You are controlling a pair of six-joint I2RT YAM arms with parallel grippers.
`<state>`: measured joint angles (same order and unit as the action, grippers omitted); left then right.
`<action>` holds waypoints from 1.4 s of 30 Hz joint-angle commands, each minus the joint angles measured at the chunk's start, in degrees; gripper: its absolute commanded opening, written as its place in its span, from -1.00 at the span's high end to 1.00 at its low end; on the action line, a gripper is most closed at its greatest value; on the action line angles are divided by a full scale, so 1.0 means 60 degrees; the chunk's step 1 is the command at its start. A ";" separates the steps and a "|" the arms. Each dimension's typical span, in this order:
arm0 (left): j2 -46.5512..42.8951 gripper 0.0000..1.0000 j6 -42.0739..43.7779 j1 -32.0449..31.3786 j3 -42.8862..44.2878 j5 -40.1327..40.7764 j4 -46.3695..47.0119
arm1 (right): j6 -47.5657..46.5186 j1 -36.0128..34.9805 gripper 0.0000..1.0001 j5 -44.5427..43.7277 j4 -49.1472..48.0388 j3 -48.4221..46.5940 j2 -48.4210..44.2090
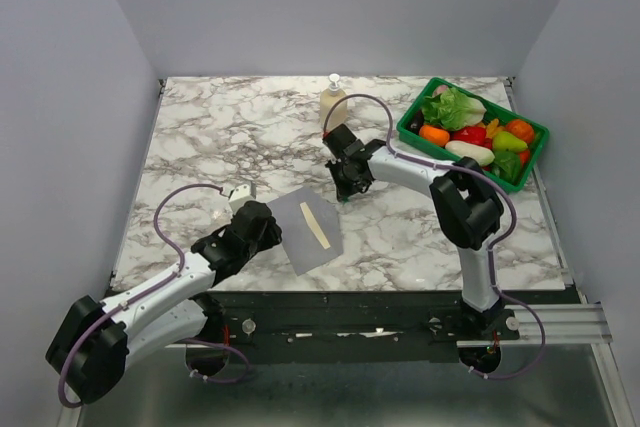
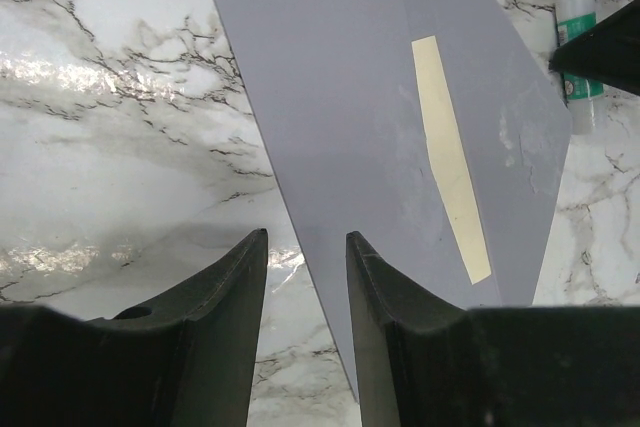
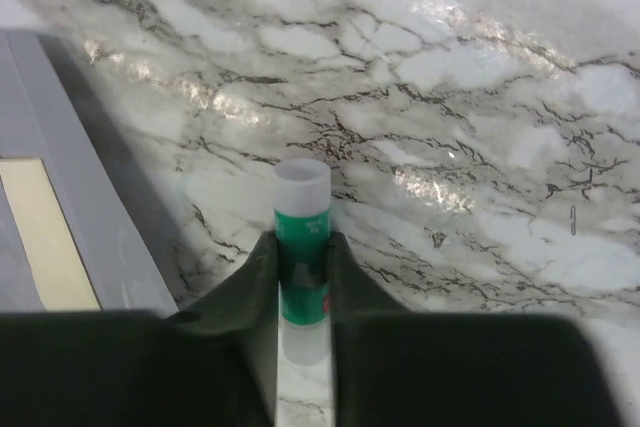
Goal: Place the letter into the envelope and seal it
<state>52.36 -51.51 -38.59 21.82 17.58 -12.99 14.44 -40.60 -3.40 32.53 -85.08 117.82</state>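
The grey envelope (image 1: 305, 227) lies flat on the marble in front of the left arm, its flap open. Of the letter only a narrow cream strip (image 2: 450, 157) shows, along the flap's fold. My left gripper (image 2: 305, 237) is open at the envelope's near-left edge, with its right finger over the grey paper (image 2: 350, 117) and nothing between the fingers. My right gripper (image 3: 303, 237) is just right of the envelope (image 3: 60, 147), low over the table, shut on a green glue stick (image 3: 302, 222) with a white cap. In the top view the right gripper (image 1: 350, 182) hides the stick.
A cream pump bottle (image 1: 333, 102) stands at the back, just behind the right gripper. A green basket (image 1: 450, 159) of toy vegetables fills the back right corner. The table's front edge runs just below the envelope.
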 commanded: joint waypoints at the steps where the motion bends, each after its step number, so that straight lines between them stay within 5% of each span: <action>1: -0.0230 0.08 -0.0044 0.0059 -0.0107 0.0321 -0.0192 | -0.0033 -0.0045 0.92 0.0186 0.0261 -0.0044 0.0359; 9: -0.1108 0.07 0.0116 0.0045 0.0449 0.0322 -0.0881 | 0.0260 -0.0045 0.99 -0.0006 -0.0645 0.1156 -0.2304; 13: -0.1972 -0.18 0.0744 0.0030 0.1165 -0.0190 -0.0547 | 0.0581 -0.0045 0.99 0.1091 -0.1728 0.2049 -0.4222; 22: -0.1711 -0.44 0.2241 -0.0028 0.3317 -0.4320 0.1724 | 0.3524 -0.0045 0.99 0.4124 -0.4144 0.3763 -0.7167; 42: 0.0604 -0.46 0.1758 -0.0526 0.5811 -0.4762 0.1974 | 0.3219 -0.0148 0.99 0.5093 -0.4192 0.4321 -0.9207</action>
<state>55.40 -39.92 -40.93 55.40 -8.95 -2.66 34.92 -41.19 25.19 7.11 -60.25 63.31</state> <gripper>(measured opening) 0.725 0.063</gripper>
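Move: The glue stick lies on the table right between the right hand's fingertips. The envelope's middle is about 8 cm to that hand's left and 8 cm nearer the base, with the letter's visible strip some 6 cm left and 7 cm back. The soap bottle stands roughly 21 cm ahead and 2 cm left of it. From the left hand, the glue stick is about 12 cm ahead, 12 cm right and 4 cm lower. Upward go both hands, each about 30 cm: the right closes the last of its gap on the glue stick and lifts it, drawing back some 13 cm and rolling nearly 60 degrees left side up. The left swings rightward to meet the stick, tipping its fingers up and turning clockwise, and spreads them wider around the stick's near end. ##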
